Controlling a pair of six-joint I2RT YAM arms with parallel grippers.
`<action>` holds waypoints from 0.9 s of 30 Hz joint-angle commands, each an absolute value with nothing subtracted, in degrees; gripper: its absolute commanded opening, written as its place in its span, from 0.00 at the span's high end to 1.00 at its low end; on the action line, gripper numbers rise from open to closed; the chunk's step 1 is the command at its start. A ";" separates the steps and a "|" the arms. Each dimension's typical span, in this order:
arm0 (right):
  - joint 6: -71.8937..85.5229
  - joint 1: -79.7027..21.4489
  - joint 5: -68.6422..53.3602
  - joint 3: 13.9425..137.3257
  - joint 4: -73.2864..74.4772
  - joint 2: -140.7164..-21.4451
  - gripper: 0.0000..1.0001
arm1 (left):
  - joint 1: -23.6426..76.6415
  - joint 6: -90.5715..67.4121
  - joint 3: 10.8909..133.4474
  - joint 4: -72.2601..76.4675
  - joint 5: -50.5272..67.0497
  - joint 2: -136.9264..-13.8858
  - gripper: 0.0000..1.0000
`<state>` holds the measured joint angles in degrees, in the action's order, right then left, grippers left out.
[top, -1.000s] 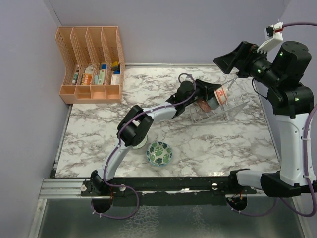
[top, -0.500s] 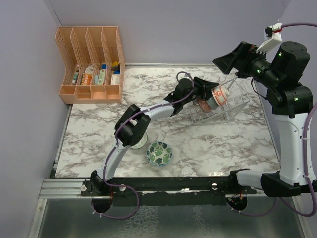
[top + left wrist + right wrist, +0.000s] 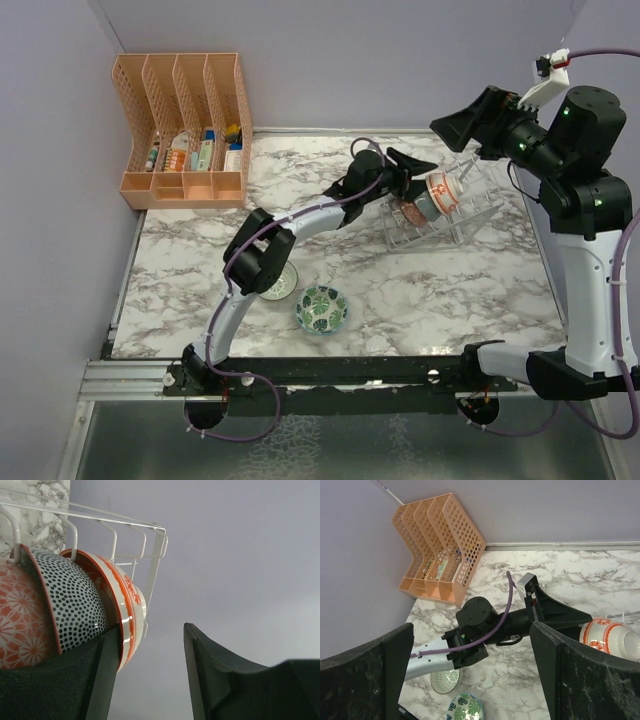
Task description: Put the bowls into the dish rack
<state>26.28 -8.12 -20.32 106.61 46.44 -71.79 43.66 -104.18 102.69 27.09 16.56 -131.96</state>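
The clear dish rack [image 3: 472, 216] stands at the right of the table, with three bowls on edge in it. In the left wrist view they are an orange flower bowl [image 3: 20, 625], a dark speckled bowl [image 3: 75, 605] and an orange-red rimmed bowl [image 3: 125, 600]. My left gripper [image 3: 418, 180] [image 3: 151, 627] is open at the rack, its left finger [image 3: 100, 675] beside the orange-red bowl's [image 3: 441, 192] rim, the bowl's edge between the jaws. A leaf-print bowl [image 3: 321, 308] and a pale green bowl [image 3: 280, 285], half under the left arm, sit on the table. My right gripper [image 3: 472, 117] [image 3: 470, 630] hangs open high above the rack.
An orange file organiser [image 3: 185, 130] with small items stands at the back left corner against the wall. The left arm stretches diagonally across the middle of the marble table [image 3: 460, 290]. Purple walls close the left and back sides.
The left gripper has opened and let go of the orange-red bowl, which now rests in the rack. The left arm has shifted slightly. The right arm has not moved.
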 commanded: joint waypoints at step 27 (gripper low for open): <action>26.93 -7.72 -22.65 103.24 44.59 -68.30 0.00 | 37.61 -85.68 87.52 16.78 19.04 -109.29 0.22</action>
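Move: The plain pale bowl, likely the next one, sits about 38 cm to the left of my left hand, 16 cm back and some 20 cm below; the green leaf bowl is roughly 26 cm left and 25 cm back, as low. Right beside my fingers, about 4 cm right, 3 cm back and 4 cm down, stands the racked orange bowl, the gray dotted bowl 4 cm to its left. From my right hand the pale bowl lies some 38 cm left, 5 cm back and 42 cm down. I ease my half-open left hand away from the orange bowl's rim, first a couple of centimetres nearly level to my left, then faster left and upward off the rack, about 7 cm left and 3 cm up in all. The lower finger comes free of the rim; the fingers spread further as the wrist rolls and tips up some 10 degrees. ##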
